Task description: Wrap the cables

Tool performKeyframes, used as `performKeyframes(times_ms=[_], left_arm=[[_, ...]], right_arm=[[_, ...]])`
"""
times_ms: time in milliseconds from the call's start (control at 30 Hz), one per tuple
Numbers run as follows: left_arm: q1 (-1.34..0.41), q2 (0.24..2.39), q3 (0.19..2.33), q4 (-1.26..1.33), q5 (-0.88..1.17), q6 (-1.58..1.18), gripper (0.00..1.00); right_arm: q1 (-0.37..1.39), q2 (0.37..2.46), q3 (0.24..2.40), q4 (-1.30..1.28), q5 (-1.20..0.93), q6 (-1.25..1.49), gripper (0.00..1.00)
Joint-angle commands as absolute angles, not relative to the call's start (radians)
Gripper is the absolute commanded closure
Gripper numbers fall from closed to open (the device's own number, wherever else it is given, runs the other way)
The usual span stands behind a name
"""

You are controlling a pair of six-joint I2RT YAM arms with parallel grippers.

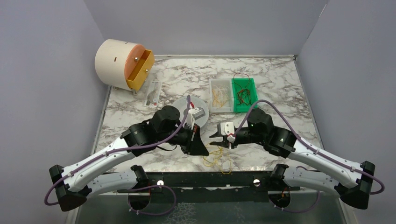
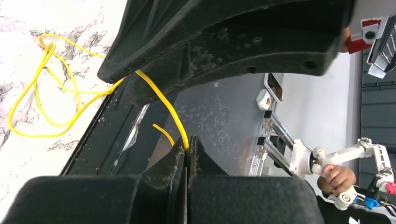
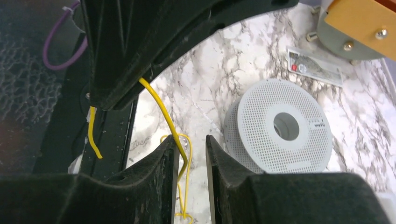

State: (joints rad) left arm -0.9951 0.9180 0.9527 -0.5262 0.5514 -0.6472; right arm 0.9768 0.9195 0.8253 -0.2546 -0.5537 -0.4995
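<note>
My left gripper (image 2: 187, 148) is shut on a thin yellow cable (image 2: 163, 100), pinched at the very tips, with a short free end sticking out beside them. From there the cable runs down past my right gripper's fingers (image 2: 224, 42) and trails in loose loops on the marble (image 2: 46, 93). My right gripper (image 3: 191, 144) stands open with the same yellow cable (image 3: 161, 109) running through the gap, close to its left finger and not pinched. In the top view both grippers (image 1: 194, 140) (image 1: 218, 137) face each other tip to tip above the yellow loops (image 1: 215, 157).
A grey perforated spool (image 1: 191, 109) lies just behind the left gripper. Behind the right arm are a clear bin of yellow wires (image 1: 219, 95) and a green bin of dark red wires (image 1: 243, 93). A white drum with an open yellow drawer (image 1: 122, 63) stands back left, with a small packet (image 1: 153, 92) beside it.
</note>
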Motion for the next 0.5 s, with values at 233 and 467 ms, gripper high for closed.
performKeyframes(times_ms=[233,467], left_arm=[[-0.951,0.935,1.017,-0.526,0.575,-0.622,1.0],[-0.905,0.941,1.009,-0.526,0.613,-0.597,1.0]], right_arm=[[0.988,0.866,0.769,-0.164,-0.342,-0.47,0.85],[0.988,0.825,0.734,-0.1,-0.21,-0.394,0.99]])
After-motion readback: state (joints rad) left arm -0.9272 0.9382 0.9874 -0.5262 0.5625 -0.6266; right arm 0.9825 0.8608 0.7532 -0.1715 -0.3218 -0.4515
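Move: My left hand already holds the yellow cable near its end, the free end sticking out past the fingers. The stretch my right hand wants lies between its open fingertips, about 1 cm back of centre; from my left hand it is some 5 cm ahead and 1 cm right. The loose cable loops lie on the table 1 cm back, 4 cm right and 16 below my right hand; the grey spool is about 20 ahead and 9 left of it, 13 lower. I shut my right fingers from about a third open to pinch the yellow cable just beyond my left fingertips, while that hand carries on forward about 3 cm, drifting a little right and turning some 15 degrees clockwise. My left hand keeps its grip on the cable and goes forward with it, about 2 cm, rising about 1 cm. ##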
